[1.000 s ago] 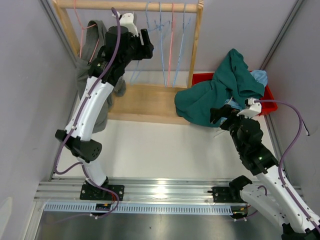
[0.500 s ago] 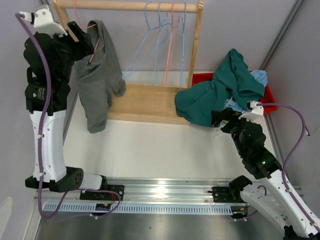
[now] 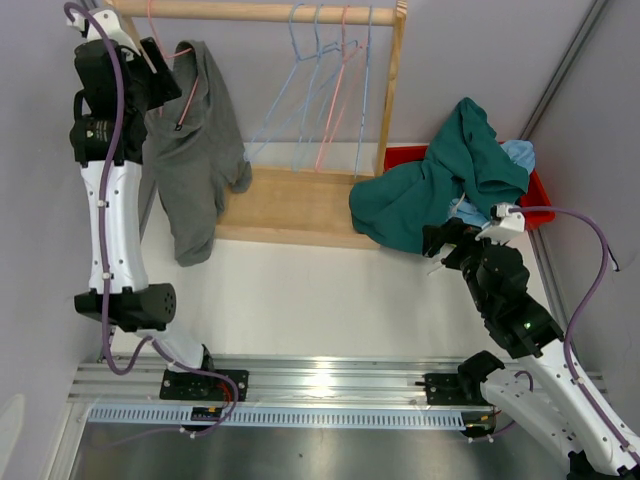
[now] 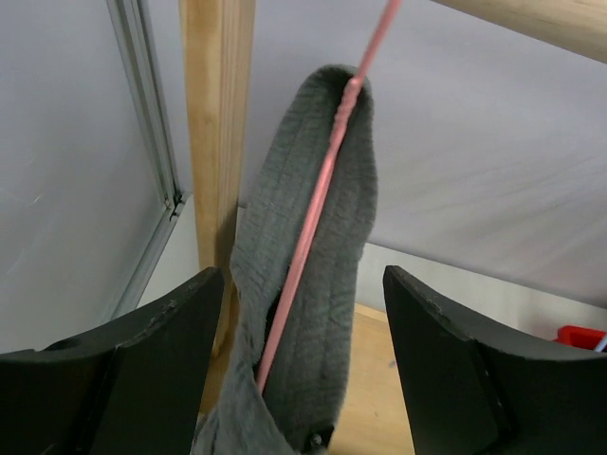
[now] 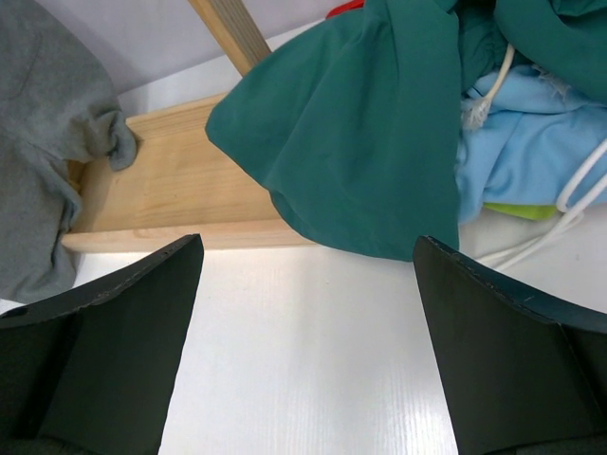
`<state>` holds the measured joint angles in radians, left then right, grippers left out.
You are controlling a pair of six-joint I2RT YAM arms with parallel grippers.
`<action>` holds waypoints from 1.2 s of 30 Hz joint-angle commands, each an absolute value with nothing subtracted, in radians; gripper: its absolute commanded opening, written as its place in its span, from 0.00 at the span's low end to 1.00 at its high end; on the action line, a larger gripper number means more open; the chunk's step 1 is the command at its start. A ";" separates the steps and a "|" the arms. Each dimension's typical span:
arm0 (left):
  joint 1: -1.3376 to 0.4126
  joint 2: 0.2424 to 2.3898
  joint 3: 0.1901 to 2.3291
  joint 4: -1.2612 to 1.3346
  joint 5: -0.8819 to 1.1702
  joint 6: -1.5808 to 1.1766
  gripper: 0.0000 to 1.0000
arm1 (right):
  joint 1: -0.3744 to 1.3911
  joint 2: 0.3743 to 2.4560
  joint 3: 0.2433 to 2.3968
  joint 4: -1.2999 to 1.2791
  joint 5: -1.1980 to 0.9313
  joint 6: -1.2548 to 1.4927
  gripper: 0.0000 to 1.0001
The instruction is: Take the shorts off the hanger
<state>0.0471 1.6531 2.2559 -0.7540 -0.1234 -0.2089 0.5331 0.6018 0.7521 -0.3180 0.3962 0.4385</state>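
Note:
Grey shorts (image 3: 195, 150) hang from a pink hanger (image 3: 157, 45) at the left end of the wooden rail (image 3: 260, 12). My left gripper (image 3: 160, 85) is raised beside them, just under the rail. In the left wrist view its jaws (image 4: 302, 275) stand open on either side of the grey waistband (image 4: 346, 190) and the pink hanger wire (image 4: 322, 199), with a gap on the right side. Dark teal shorts (image 3: 430, 190) lie heaped at the right over light blue shorts (image 5: 522, 161) and a lime green pair (image 5: 517, 210). My right gripper (image 3: 437, 240) is open and holds nothing above the white table, just short of that heap.
Several bare wire hangers (image 3: 330, 90) hang on the rail's right half. The rack's wooden base (image 3: 290, 205) lies under them and its left post (image 4: 216, 123) stands close to my left fingers. A red bin (image 3: 405, 157) sits under the heap. Walls close in on both sides.
My left arm has swung from the middle of the rack to its left end and now brackets the grey shorts. The bare hangers have swayed. The right arm has hardly moved.

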 commanded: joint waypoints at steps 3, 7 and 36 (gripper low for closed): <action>0.058 1.687 2.382 -0.765 -0.092 -0.213 0.74 | 0.540 0.592 0.792 -0.334 0.426 0.413 0.99; 0.061 1.727 2.398 -0.776 -0.074 -0.219 0.73 | 0.538 0.601 0.792 -0.330 0.430 0.410 1.00; 0.065 1.844 2.508 -0.805 0.060 -0.282 0.00 | 0.538 0.630 0.762 -0.292 0.422 0.422 0.99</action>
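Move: The pink hanger's near arm, holding the shorts, is about 5 cm ahead of the left hand, level sideways and some 5 cm lower. The shorts' middle hangs roughly 8 cm ahead, 5 cm to the right and 22 cm below; the nearest blue hanger is about 8 cm ahead, 23 cm right and 5 cm lower. From the right hand, the pink hanger is some 25 cm ahead, 55 cm left and 15 cm higher. The left hand reaches about 5 cm forward and 5 cm down, tipping slightly, and pinches the pink hanger's wire. ##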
